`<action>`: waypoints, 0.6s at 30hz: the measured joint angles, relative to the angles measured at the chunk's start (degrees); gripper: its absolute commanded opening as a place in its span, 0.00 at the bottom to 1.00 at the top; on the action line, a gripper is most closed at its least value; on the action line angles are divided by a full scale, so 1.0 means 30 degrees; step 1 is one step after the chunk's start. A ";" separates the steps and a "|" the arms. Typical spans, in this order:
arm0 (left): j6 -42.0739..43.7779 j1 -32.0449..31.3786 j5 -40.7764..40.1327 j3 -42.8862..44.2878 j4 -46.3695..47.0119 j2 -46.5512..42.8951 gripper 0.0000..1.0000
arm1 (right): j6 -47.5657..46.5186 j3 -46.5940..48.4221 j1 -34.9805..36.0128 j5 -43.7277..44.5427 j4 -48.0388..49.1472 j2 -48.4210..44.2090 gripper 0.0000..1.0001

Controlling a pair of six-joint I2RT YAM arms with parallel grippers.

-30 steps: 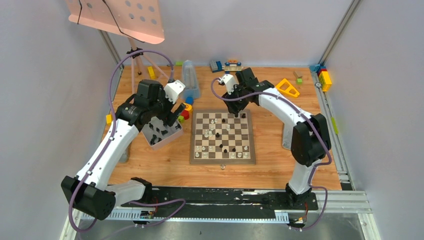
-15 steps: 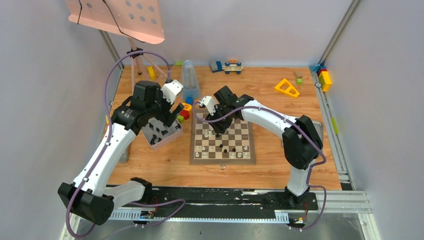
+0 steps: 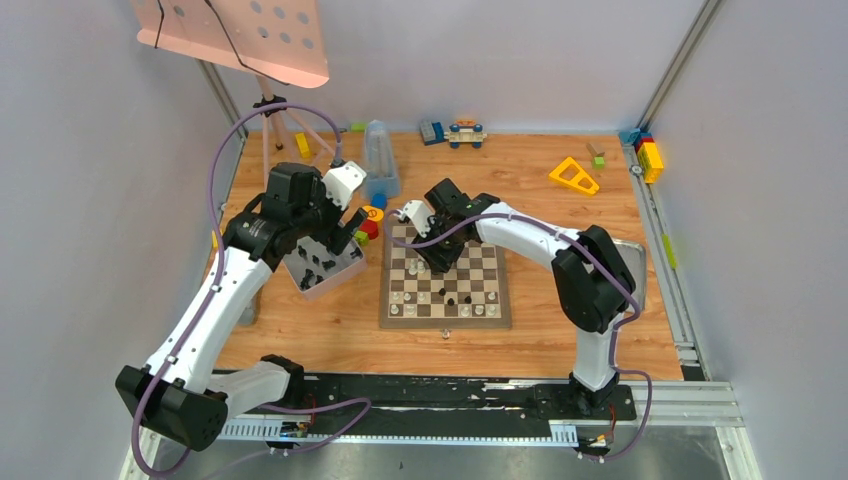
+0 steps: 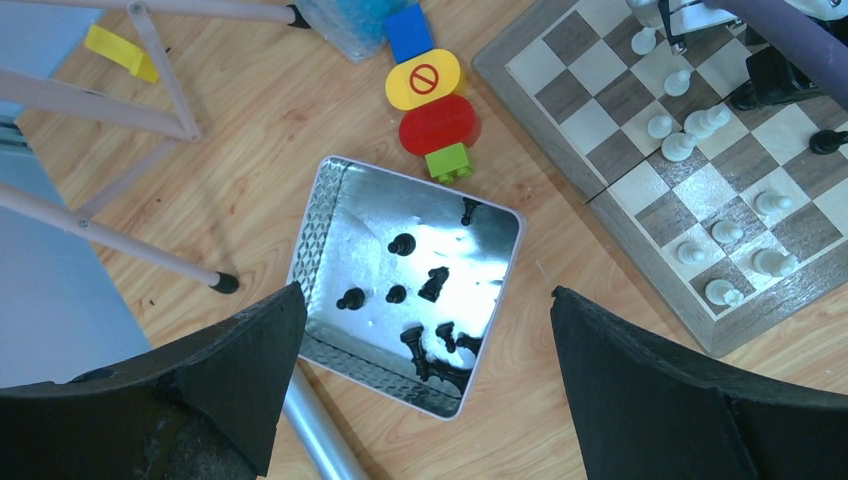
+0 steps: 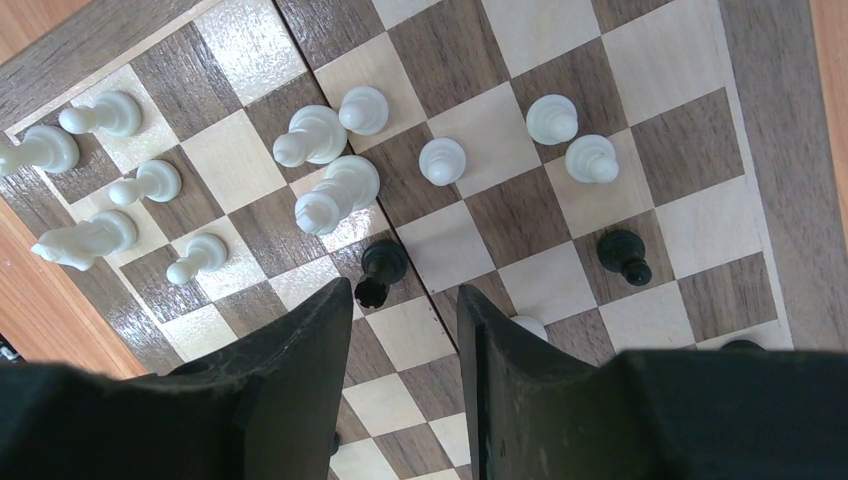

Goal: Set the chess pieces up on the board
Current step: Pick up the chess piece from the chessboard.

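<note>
The board (image 3: 445,322) lies at mid-table with white and black chess pieces scattered on it. My right gripper (image 3: 437,262) hovers low over its left half. In the right wrist view this gripper (image 5: 405,292) is open with a narrow gap holding nothing; a black piece (image 5: 383,262) stands just past the left fingertip. White pieces (image 5: 330,195) cluster beyond, and a black pawn (image 5: 622,252) stands to the right on the board (image 5: 470,240). My left gripper (image 4: 427,293) is wide open above the metal tray (image 4: 310,240), where several black pieces (image 4: 433,284) lie.
Coloured blocks (image 4: 430,100) sit between the tray (image 3: 345,270) and the board (image 4: 640,265). Tripod legs (image 4: 120,235) stand behind the tray. A clear container (image 3: 380,160), a toy car (image 3: 465,130) and a yellow triangle (image 3: 575,175) lie at the back.
My right arm has swung from the board's far right corner leftward and nearer, over the left half, and its jaws have narrowed a little. The left arm shifted only slightly.
</note>
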 measured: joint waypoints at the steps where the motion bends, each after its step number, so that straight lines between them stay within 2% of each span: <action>1: 0.0000 0.0000 -0.0007 0.0000 0.0000 0.0000 1.00 | 0.0007 0.0000 0.0036 -0.0007 0.0000 0.0015 0.42; 9: 0.0015 0.0000 -0.0022 0.0000 0.0000 0.0000 1.00 | 0.0022 0.0000 0.0095 -0.0146 0.0015 0.0189 0.30; 14: 0.0022 0.0000 -0.0029 -0.0015 0.0000 0.0000 1.00 | 0.0051 0.0000 0.0124 -0.0168 0.0029 0.0437 0.26; 18: 0.0102 0.0000 -0.0036 -0.0146 0.0007 0.0000 1.00 | 0.0058 0.0000 0.0124 -0.0175 0.0066 0.0452 0.18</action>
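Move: The black chess piece to take stands just under the right gripper, about 1 cm back of its point and 2 cm below, with no real sideways offset. A tall white piece stands about 3 cm to the left of the black piece and level with it; a white pawn is some 2 cm ahead of the gripper and 2 cm left. A small black pawn stands about 5 cm back and 1 cm right. From the left gripper, the black chess piece is roughly 20 cm right, 1 cm back and 20 cm below. Ease the right gripper about 1 cm straight down over the head of the black chess piece, with only a trace of drift back, and keep the wrist as it is. Meanwhile close the half-open fingers to about a quarter open, so the two fingertips come in from either side and pinch the top of the piece. ##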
